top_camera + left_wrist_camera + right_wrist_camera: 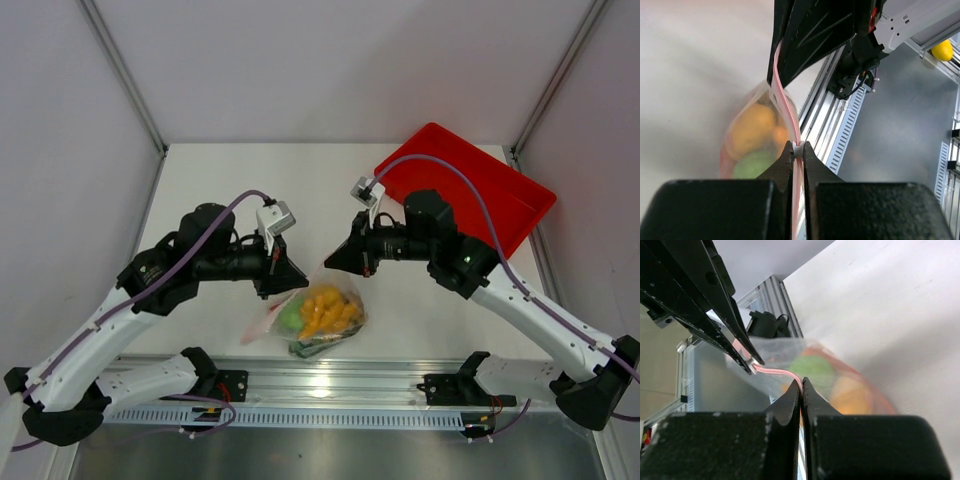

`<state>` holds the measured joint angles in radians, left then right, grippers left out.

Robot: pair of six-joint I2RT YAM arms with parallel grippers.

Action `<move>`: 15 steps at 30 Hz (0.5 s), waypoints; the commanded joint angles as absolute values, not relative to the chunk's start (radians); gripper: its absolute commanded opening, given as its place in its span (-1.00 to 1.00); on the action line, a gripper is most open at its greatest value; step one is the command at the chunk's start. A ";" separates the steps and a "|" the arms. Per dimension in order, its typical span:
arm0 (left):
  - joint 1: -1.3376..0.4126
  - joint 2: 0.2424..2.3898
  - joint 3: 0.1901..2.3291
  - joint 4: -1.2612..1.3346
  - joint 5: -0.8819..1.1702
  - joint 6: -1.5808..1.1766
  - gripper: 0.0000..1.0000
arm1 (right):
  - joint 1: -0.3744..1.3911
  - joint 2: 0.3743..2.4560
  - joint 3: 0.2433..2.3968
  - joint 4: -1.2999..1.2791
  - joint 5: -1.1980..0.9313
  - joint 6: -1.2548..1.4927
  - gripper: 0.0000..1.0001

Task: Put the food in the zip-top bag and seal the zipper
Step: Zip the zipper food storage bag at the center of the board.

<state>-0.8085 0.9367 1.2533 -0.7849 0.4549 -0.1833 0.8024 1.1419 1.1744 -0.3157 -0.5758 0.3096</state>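
Observation:
The clear zip-top bag (322,318) hangs low between both arms near the table's front edge. Inside it is the food (325,310): orange and yellow pieces with something green. In the left wrist view my left gripper (798,148) is shut on the pink zipper (785,102) at a small white slider piece. The strip runs on up to the right arm's black fingers (805,45). In the right wrist view my right gripper (801,383) is shut on the same zipper (777,371), a short span from the left fingers (742,357). From above, the left gripper (296,281) and right gripper (331,262) nearly meet over the bag.
A red tray (500,200) sits tilted at the back right of the table. The aluminium rail (330,385) with both arm bases runs along the near edge, just below the bag. A yellow round object (942,50) lies off the table beyond the rail.

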 commanded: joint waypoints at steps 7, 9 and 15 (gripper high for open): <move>-0.818 0.908 1.324 -0.885 0.488 -0.181 -0.99 | 0.787 1.025 1.149 -0.262 -0.785 0.118 -0.66; -0.818 0.916 1.327 -0.884 0.498 -0.179 -0.99 | 0.792 1.029 1.173 -0.316 -0.810 0.069 -0.12; -0.819 0.916 1.328 -0.868 0.526 -0.187 -0.99 | 0.811 1.140 1.299 -0.475 -0.899 -0.064 0.22</move>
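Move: The left fingers grip the slider on the zip-top bag's pink zipper. From them, the zipper's pinched right end lies about 5 cm to the right and 4 cm ahead, roughly level. The right fingers hold that end, with the slider some 5 cm to their left and 4 cm back. The orange food hangs about 12 cm below the left hand, 4 cm right and 2 cm ahead; the green vegetable is equally low, 3 cm left and 1 cm ahead. Open the right gripper to a bit over half and let go of the zipper's end, carrying the hand about 4 cm back and 2.5 cm up, slightly right, while it turns some 15 degrees counter-clockwise and rolls, so the spread fingers straddle the strip. Keep the left fingers shut on the slider and ease that hand about 2 cm back and 1 cm left. ##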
